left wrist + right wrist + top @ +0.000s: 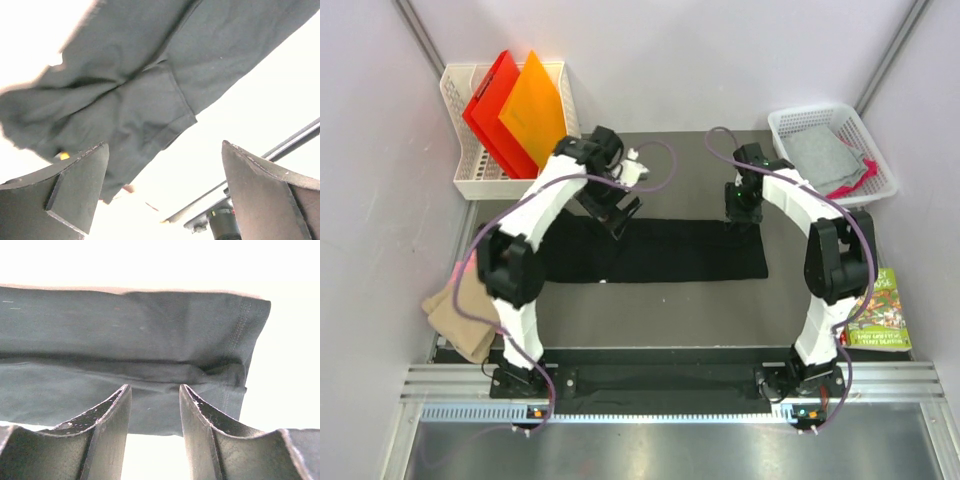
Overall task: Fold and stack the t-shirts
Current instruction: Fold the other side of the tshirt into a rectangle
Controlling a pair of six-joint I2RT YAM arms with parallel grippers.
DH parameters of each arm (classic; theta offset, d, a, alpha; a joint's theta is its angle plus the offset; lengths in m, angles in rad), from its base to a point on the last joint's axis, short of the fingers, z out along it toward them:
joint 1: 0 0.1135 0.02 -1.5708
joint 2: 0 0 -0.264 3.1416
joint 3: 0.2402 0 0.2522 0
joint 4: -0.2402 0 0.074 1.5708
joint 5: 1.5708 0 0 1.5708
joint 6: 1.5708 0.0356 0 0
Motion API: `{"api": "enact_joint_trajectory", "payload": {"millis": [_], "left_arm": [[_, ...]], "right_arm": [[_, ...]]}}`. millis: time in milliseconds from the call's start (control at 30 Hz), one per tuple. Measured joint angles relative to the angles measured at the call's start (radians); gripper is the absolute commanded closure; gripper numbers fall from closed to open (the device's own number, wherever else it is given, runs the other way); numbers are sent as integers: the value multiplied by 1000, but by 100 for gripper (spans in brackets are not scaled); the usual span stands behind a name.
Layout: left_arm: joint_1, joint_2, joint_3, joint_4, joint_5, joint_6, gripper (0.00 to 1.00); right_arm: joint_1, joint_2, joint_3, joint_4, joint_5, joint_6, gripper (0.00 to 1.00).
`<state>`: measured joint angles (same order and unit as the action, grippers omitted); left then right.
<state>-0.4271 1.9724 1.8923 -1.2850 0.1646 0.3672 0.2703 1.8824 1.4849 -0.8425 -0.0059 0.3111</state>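
A black t-shirt lies on the table folded into a long flat strip. My left gripper hovers over its upper left part, jaws wide open and empty. In the left wrist view the dark cloth with a hemmed sleeve lies beyond the left gripper. My right gripper sits at the strip's upper right edge. In the right wrist view the right gripper stands partly open just over the folded cloth, with nothing pinched between its fingers. A tan t-shirt lies at the table's left edge.
A white basket at the back left holds a red folder and an orange folder. Another white basket at the back right holds grey cloth and pink cloth. A picture book lies at the right.
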Motion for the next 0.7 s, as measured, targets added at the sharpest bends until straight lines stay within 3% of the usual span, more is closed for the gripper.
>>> {"api": "enact_joint_trajectory", "payload": {"millis": [200,433,700], "left_arm": [[53,-230,-208,29,-63,7,1],[197,-196,-443,120,-178,-11,1],[191,-180,-504,247,-302,-19,1]], "right_arm": [[0,-43,22,-1,-57,11,55],[1,-14,13,16,-232,22,56],[2,225,97,6,-306,21,57]]}}
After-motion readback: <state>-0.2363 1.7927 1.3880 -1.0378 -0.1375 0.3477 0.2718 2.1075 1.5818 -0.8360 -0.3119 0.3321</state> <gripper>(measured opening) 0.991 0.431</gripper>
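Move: The black t-shirt lies as a long band under both hands. Its left end is about 16 cm left of the left hand, 3 cm back and 12 cm below; the white basket with folders is some 23 cm left and 14 cm ahead of that hand. For the right hand, the next spot on the lengthwise crease is about 5 cm left, level fore-and-aft and 6 cm below; the shirt's right end lies 6 cm right and 4 cm back. The right fingertips, still partly open, come down onto the t-shirt's crease after a small hop up and about 5 cm left, tilting to point straighter down. The left hand swings some 13 cm left, first rising and drawing back a little, then sinking towards the shirt's left end, fingers wide open and wrist turning about 15 degrees counter-clockwise; no touch shows there. ##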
